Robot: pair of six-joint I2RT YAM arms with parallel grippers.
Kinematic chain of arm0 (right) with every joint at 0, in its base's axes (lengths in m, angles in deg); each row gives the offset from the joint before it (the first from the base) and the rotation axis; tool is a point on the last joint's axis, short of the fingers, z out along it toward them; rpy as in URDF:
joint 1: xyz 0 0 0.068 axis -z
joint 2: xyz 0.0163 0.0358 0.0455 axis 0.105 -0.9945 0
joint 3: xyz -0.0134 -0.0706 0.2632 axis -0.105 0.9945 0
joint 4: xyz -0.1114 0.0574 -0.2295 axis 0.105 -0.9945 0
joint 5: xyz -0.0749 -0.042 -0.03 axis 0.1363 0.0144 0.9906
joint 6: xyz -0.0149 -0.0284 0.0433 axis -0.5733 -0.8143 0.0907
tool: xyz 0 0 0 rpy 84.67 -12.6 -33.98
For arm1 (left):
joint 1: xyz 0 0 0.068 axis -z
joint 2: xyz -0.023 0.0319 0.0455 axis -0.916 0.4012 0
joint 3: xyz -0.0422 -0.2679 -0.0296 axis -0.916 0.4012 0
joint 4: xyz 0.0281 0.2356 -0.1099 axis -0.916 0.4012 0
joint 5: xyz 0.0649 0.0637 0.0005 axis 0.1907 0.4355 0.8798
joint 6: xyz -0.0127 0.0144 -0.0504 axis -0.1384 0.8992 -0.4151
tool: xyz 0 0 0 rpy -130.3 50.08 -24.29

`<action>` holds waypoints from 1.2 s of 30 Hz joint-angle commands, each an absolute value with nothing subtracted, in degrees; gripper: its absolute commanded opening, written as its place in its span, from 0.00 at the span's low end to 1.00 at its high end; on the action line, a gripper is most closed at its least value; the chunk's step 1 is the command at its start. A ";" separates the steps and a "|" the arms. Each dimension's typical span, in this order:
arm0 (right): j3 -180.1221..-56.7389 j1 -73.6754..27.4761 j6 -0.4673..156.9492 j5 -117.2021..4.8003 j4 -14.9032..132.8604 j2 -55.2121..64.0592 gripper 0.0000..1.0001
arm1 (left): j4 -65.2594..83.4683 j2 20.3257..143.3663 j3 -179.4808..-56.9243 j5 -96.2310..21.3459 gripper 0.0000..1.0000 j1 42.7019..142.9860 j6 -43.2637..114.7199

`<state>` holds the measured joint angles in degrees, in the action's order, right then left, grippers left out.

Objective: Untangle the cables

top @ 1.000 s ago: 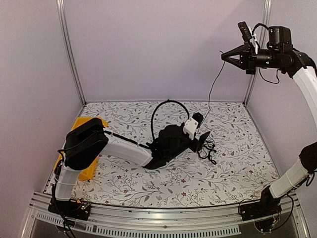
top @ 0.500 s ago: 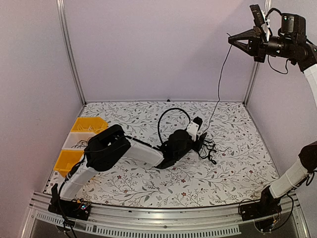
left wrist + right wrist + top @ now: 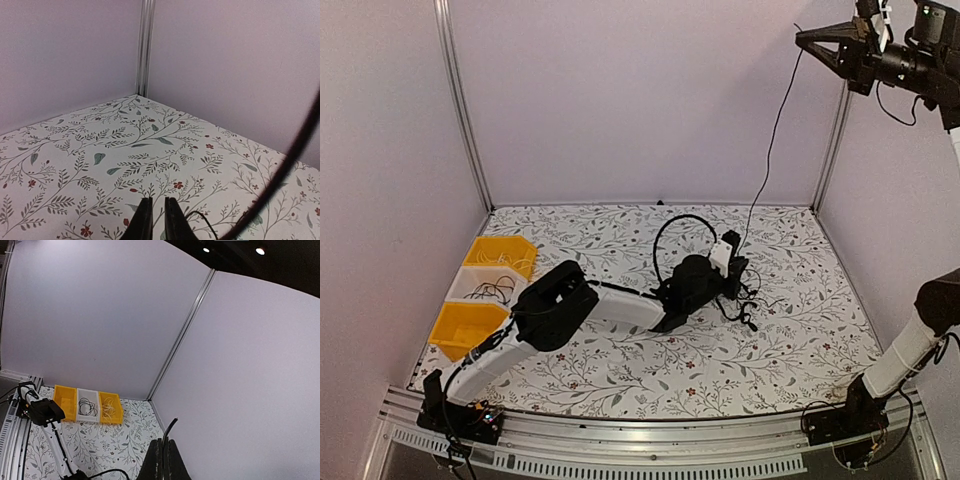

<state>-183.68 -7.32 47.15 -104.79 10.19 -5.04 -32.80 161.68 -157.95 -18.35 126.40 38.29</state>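
Note:
The cables [image 3: 744,300] lie as a loose black tangle right of the table's middle. One thin cable [image 3: 772,130] rises taut from the tangle to my right gripper [image 3: 802,38], held high near the right post. That gripper [image 3: 164,441] is shut on the cable's end [image 3: 170,427], which pokes out between its fingers. My left gripper [image 3: 740,274] is low at the tangle's left edge. In the left wrist view its jaws [image 3: 157,199] stand almost together with only patterned cloth in the slit. A thin cable [image 3: 206,216] curls just right of its right finger.
Three bins stand at the left edge: a yellow bin [image 3: 506,252], a white bin [image 3: 485,286] holding dark coiled wires, and a yellow bin [image 3: 466,326]. The left arm's own thick cable loop [image 3: 682,225] arches above its wrist. Walls enclose the floral table [image 3: 800,340].
The left arm slid right towards the tangle, uncovering the bins, and its jaws closed. The right gripper rose up and to the right, drawing the thin cable higher.

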 commanded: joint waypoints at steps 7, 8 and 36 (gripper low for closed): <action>-201.77 1.14 56.59 -103.03 19.14 -5.76 0.00 | -21.53 158.99 -152.79 -20.00 0.05 124.47 29.21; -202.61 1.49 56.61 -102.32 19.41 -5.93 0.00 | -21.61 157.56 -150.37 -19.77 0.05 124.48 28.92; -184.88 3.75 43.69 -88.93 19.00 -2.61 0.00 | -34.42 138.56 -117.46 -16.58 0.30 123.64 29.89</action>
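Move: The left gripper has the black tangle at its fingertips, its middle only about 6 cm below, some 2 cm back and 2 cm to the right. A loose strand trails on the table roughly 9 cm to that hand's right, 1 cm back and 9 cm lower. The right hand holds a thin cable high up; from it the tangle lies about 11 cm ahead, 2 cm to the left and some 57 cm below. The right hand, still pinching the thin cable, draws it up about 12 cm overall and some 10 cm to the right, away from the tangle, swinging back at first and then forward, while its fingertips tip up and turn clockwise, roughly 30 degrees each way. Meanwhile the left hand sinks about 8 cm to just above the table, tipping its fingers down some 20 degrees, then opens them part way and backs off left about 10 cm in all, leaving the tangle behind. ##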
